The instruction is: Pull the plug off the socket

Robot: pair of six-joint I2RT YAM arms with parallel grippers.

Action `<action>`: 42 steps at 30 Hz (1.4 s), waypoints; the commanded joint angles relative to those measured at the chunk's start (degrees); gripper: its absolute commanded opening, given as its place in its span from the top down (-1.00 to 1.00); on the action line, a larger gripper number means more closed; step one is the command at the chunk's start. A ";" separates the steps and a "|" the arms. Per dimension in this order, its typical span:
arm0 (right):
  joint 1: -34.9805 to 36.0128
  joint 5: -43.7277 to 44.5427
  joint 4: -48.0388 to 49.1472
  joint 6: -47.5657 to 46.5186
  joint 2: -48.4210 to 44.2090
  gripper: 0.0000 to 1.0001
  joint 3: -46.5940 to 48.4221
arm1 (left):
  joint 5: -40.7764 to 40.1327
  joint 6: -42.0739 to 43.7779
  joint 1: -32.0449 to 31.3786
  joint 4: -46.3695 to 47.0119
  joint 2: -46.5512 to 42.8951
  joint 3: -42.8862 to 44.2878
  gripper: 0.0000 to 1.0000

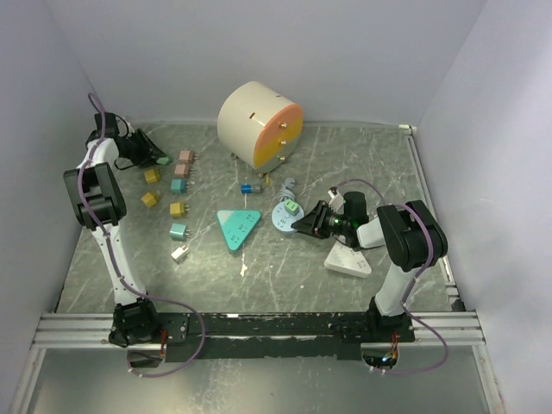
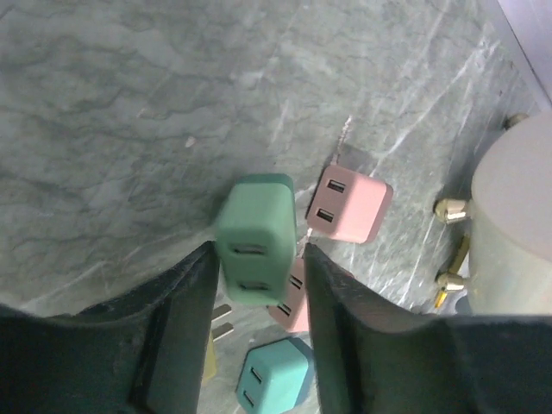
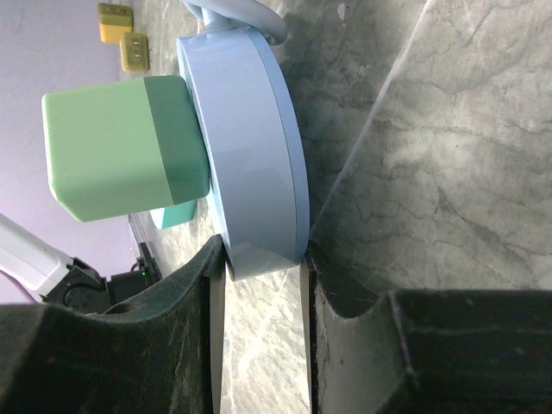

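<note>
A round light-blue socket (image 3: 250, 147) lies near the table's middle, also seen from above as the socket (image 1: 283, 217). A light-green plug (image 3: 116, 147) is seated in its face, and the plug (image 1: 293, 208) shows on top of it from above. My right gripper (image 3: 263, 254) is shut on the socket's rim, one finger on each flat side. At the far left back, my left gripper (image 2: 258, 247) is slightly open. A darker green plug (image 2: 254, 237) sits blurred between its fingertips, with a thin gap on the right side.
A big cream and orange drum (image 1: 259, 125) with brass pins stands at the back. A teal triangular block (image 1: 238, 228) and a white block (image 1: 348, 260) lie near the socket. Several loose pink, yellow and teal plugs (image 1: 179, 185) lie left of centre. White walls close in three sides.
</note>
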 commanded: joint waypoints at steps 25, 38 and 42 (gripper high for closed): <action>-0.08 8.61 -9.66 -7.33 1.54 1.00 -1.69 | -2.69 -2.43 -25.49 21.69 -47.79 -47.39 -0.73; -0.08 7.57 -9.33 -7.37 1.87 1.00 -1.64 | -31.27 13.46 -59.33 14.51 -37.73 -36.62 -0.84; -0.09 7.50 -9.24 -7.33 1.56 1.00 -1.68 | -35.13 16.01 -63.24 9.73 -30.37 -27.66 -0.81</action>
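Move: The green plug still in the round socket lies roughly 44 cm right of my left hand and 22 cm back, slightly higher. Another green plug is still between those fingers; a pink plug sits 8 cm to their right, level with them, a yellow one 6 cm back and 2 cm left. The blue battery is about 30 cm right, 11 cm back. From my right hand, the socketed plug is 5 cm ahead, 2 cm left, slightly above. I open my left fingers wide to let go of the green plug by the pink ones, rise about 15 cm almost straight up, then swing some 40 cm right and over 20 cm back, sinking a little and turning clockwise, to come above the socketed green plug, fingers open. My right hand keeps its pinch on the round socket's edge. ##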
